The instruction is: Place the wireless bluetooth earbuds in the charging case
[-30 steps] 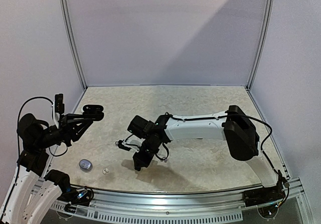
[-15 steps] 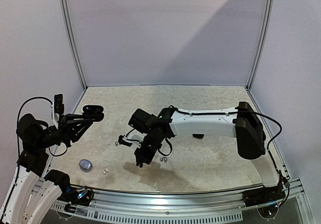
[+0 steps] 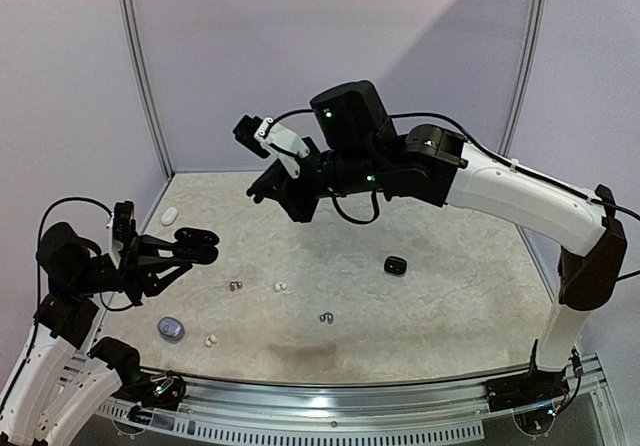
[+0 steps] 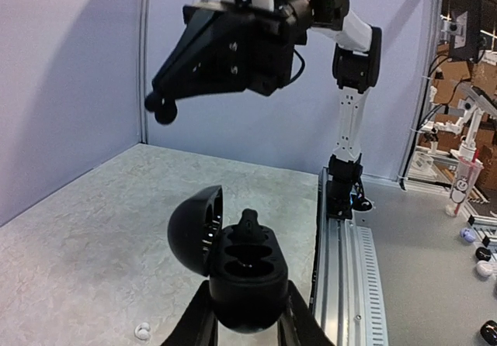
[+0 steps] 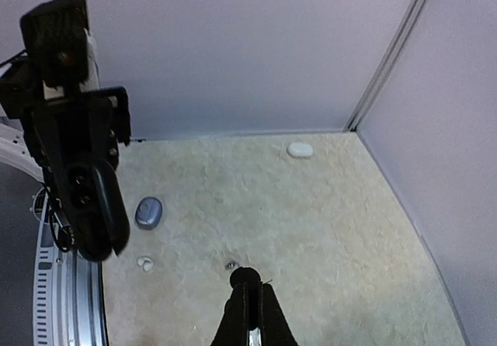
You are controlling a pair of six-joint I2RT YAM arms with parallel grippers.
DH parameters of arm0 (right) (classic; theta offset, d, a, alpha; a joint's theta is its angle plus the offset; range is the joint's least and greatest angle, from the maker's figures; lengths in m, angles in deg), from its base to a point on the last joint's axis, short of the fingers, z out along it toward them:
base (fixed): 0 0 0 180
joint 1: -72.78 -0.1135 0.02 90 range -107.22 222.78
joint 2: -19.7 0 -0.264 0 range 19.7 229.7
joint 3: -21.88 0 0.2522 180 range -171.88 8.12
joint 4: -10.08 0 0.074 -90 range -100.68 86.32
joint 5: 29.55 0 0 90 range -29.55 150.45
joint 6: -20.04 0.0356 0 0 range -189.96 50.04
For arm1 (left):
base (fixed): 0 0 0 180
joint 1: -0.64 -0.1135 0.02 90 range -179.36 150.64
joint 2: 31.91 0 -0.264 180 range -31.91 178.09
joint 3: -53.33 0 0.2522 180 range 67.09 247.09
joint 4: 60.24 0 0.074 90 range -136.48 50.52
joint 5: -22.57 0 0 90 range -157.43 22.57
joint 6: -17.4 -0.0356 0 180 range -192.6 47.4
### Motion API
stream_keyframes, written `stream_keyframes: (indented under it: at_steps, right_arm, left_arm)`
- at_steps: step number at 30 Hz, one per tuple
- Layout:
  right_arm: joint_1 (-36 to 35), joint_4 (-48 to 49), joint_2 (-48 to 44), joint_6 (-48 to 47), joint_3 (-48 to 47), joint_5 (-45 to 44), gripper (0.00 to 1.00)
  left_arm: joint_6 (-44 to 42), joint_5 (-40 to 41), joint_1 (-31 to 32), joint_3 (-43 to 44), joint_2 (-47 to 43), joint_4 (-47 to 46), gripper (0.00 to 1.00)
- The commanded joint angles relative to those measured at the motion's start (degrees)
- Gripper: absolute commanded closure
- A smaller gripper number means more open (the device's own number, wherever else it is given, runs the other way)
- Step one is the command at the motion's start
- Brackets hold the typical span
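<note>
My left gripper (image 4: 245, 319) is shut on the black charging case (image 4: 247, 272), held above the table with its lid (image 4: 192, 230) swung open to the left. One black earbud (image 4: 248, 222) stands in the far socket. The same case (image 3: 192, 238) shows at the left of the top view. My right gripper (image 3: 256, 194) hangs high over the back of the table, shut on a small black earbud (image 5: 247, 276), which also shows at its tip (image 4: 165, 113) in the left wrist view. It is well above and beyond the case.
On the table lie a white case (image 3: 169, 215), a closed black case (image 3: 395, 264), a blue-grey case (image 3: 170, 328), white buds (image 3: 210, 341) (image 3: 280, 287) and silvery buds (image 3: 236, 286) (image 3: 325, 317). A metal rail (image 4: 342, 261) runs along the near edge.
My right arm has lifted from the table's middle to high up at the back, its jaws closed on the black earbud. The left arm has shifted slightly with the case.
</note>
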Motion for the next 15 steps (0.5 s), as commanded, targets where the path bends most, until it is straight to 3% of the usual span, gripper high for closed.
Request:
stream_keyframes:
  at_steps: [1,9,15]
  right_arm:
    - [-4.34,5.39,0.56,-8.61,-2.01,0.63,1.00]
    - [-8.72,9.12,1.55,-12.08,-2.35,8.10,1.00]
    - [-10.71,5.70,5.57,-15.73,-6.13,5.54,1.00]
  left_arm:
    - [-3.92,-2.78,1.87,2.55,1.55,2.24,1.00]
    - [-5.62,-1.55,2.84,2.90,2.11,5.97,1.00]
    - [-6.65,0.43,3.27,3.65,2.60,8.67,1.00]
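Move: My right hand holds a black earbud. The open black charging case it is bound for lies about 8 cm back, 9 cm to the left and 6 cm below. My left fingers already grip that case, some 3 cm to the right of my left hand point. On the table, about 34 cm below my right hand, the grey earbuds lie 4 cm ahead and 8 cm left, the white earbuds 9 cm back and 12 cm left, and the blue-grey case 6 cm back and 20 cm left. I swing my right hand back about 10 cm, and to the left about half as far, bringing the pinched earbud in over the charging case while climbing some 4 cm. As it goes I turn the wrist roughly 20 degrees counter-clockwise and lift the fingertips a little, fingers staying shut. My left hand keeps the open case almost still. ##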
